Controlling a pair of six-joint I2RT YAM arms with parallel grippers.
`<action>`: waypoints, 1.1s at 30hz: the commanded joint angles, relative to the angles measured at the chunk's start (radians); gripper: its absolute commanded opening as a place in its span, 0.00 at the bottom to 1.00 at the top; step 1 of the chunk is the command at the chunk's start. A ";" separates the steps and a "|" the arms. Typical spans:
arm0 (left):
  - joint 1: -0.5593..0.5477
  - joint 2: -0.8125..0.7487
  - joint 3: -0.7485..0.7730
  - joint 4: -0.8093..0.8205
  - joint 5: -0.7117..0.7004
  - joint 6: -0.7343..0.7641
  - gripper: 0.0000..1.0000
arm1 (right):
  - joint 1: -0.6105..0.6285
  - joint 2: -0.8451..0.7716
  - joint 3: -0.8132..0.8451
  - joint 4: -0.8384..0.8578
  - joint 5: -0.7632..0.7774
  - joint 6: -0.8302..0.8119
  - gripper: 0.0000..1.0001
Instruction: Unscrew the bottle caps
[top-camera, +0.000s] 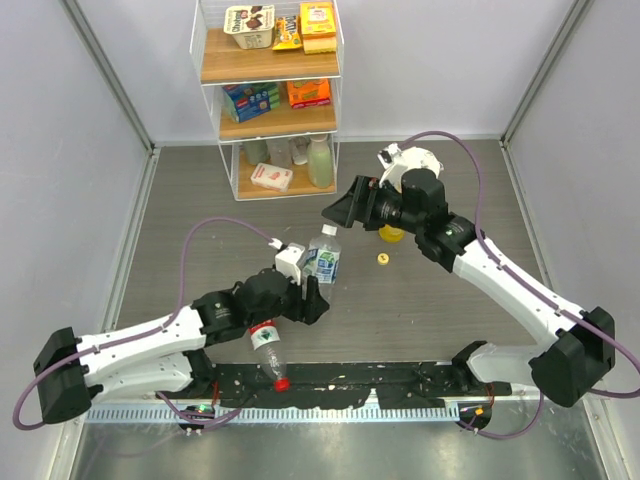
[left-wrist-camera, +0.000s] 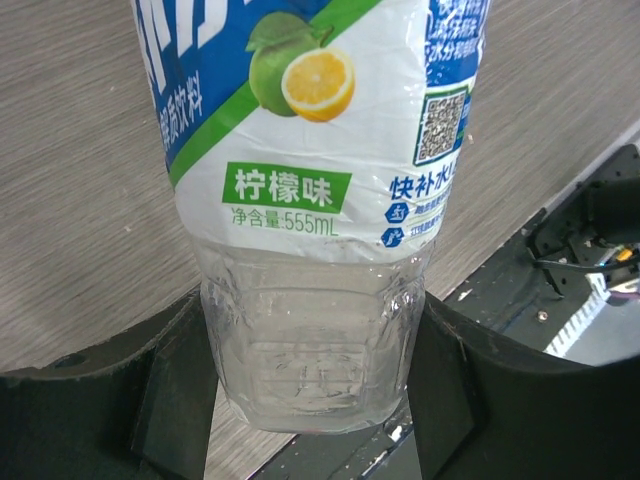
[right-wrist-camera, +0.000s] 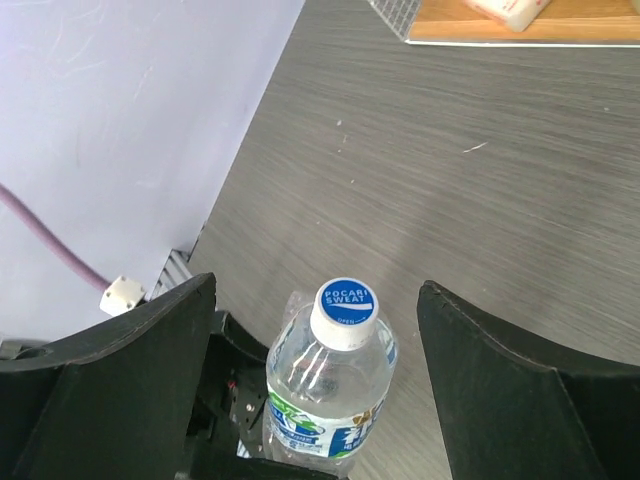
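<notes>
My left gripper (top-camera: 312, 285) is shut on the base of the clear blue-label bottle (top-camera: 323, 258), holding it tilted above the table. In the left wrist view, both fingers (left-wrist-camera: 170, 390) press the bottle (left-wrist-camera: 310, 200) at its lower end. Its white cap (right-wrist-camera: 346, 312), with a blue top, is on the neck. My right gripper (top-camera: 337, 213) stands open just beyond the cap, its fingers (right-wrist-camera: 130, 380) wide on either side and not touching it. A red-label bottle (top-camera: 266, 343) lies near the front with its red cap (top-camera: 282, 382) on. A yellow cap (top-camera: 382, 259) lies loose beside the yellow bottle (top-camera: 392, 235).
A wire shelf rack (top-camera: 268, 90) with snack boxes and a pale green bottle (top-camera: 320, 162) stands at the back. A black strip (top-camera: 380, 378) runs along the near edge between the arm bases. Walls close in left and right.
</notes>
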 joint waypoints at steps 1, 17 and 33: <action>-0.047 0.025 0.057 -0.050 -0.195 -0.049 0.04 | 0.027 0.031 0.083 -0.050 0.090 -0.025 0.86; -0.207 0.188 0.207 -0.188 -0.553 -0.089 0.00 | 0.096 0.067 0.091 -0.045 0.139 0.001 0.77; -0.241 0.251 0.259 -0.242 -0.606 -0.098 0.00 | 0.108 0.063 0.072 -0.041 0.174 -0.007 0.36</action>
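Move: The white cap of the clear bottle lies roughly 3 cm to the right hand's left and 3 cm below it, about level fore and aft. On the table some 26 cm below that hand, the loose yellow cap is about 12 cm right and 2 cm ahead; the yellow bottle stands 13 cm right and 8 cm ahead. From the left hand, the white cap is some 7 cm ahead, 2 cm right and 11 cm up, the red-capped bottle lying 13 cm left and 8 cm back. The right hand comes back for a fresh grip on the white cap, sinking about 3 cm and shifting some 2 cm left as its fingers tip slightly down, then closes from wide open until both pads meet the cap's sides. Meanwhile the left hand keeps its hold near the bottle's base, dips a little and partly recovers, eases roughly 2 cm forward and swings the bottle round by some 25 degrees, turning counter-clockwise with its left side rising and its fingers lifting. ##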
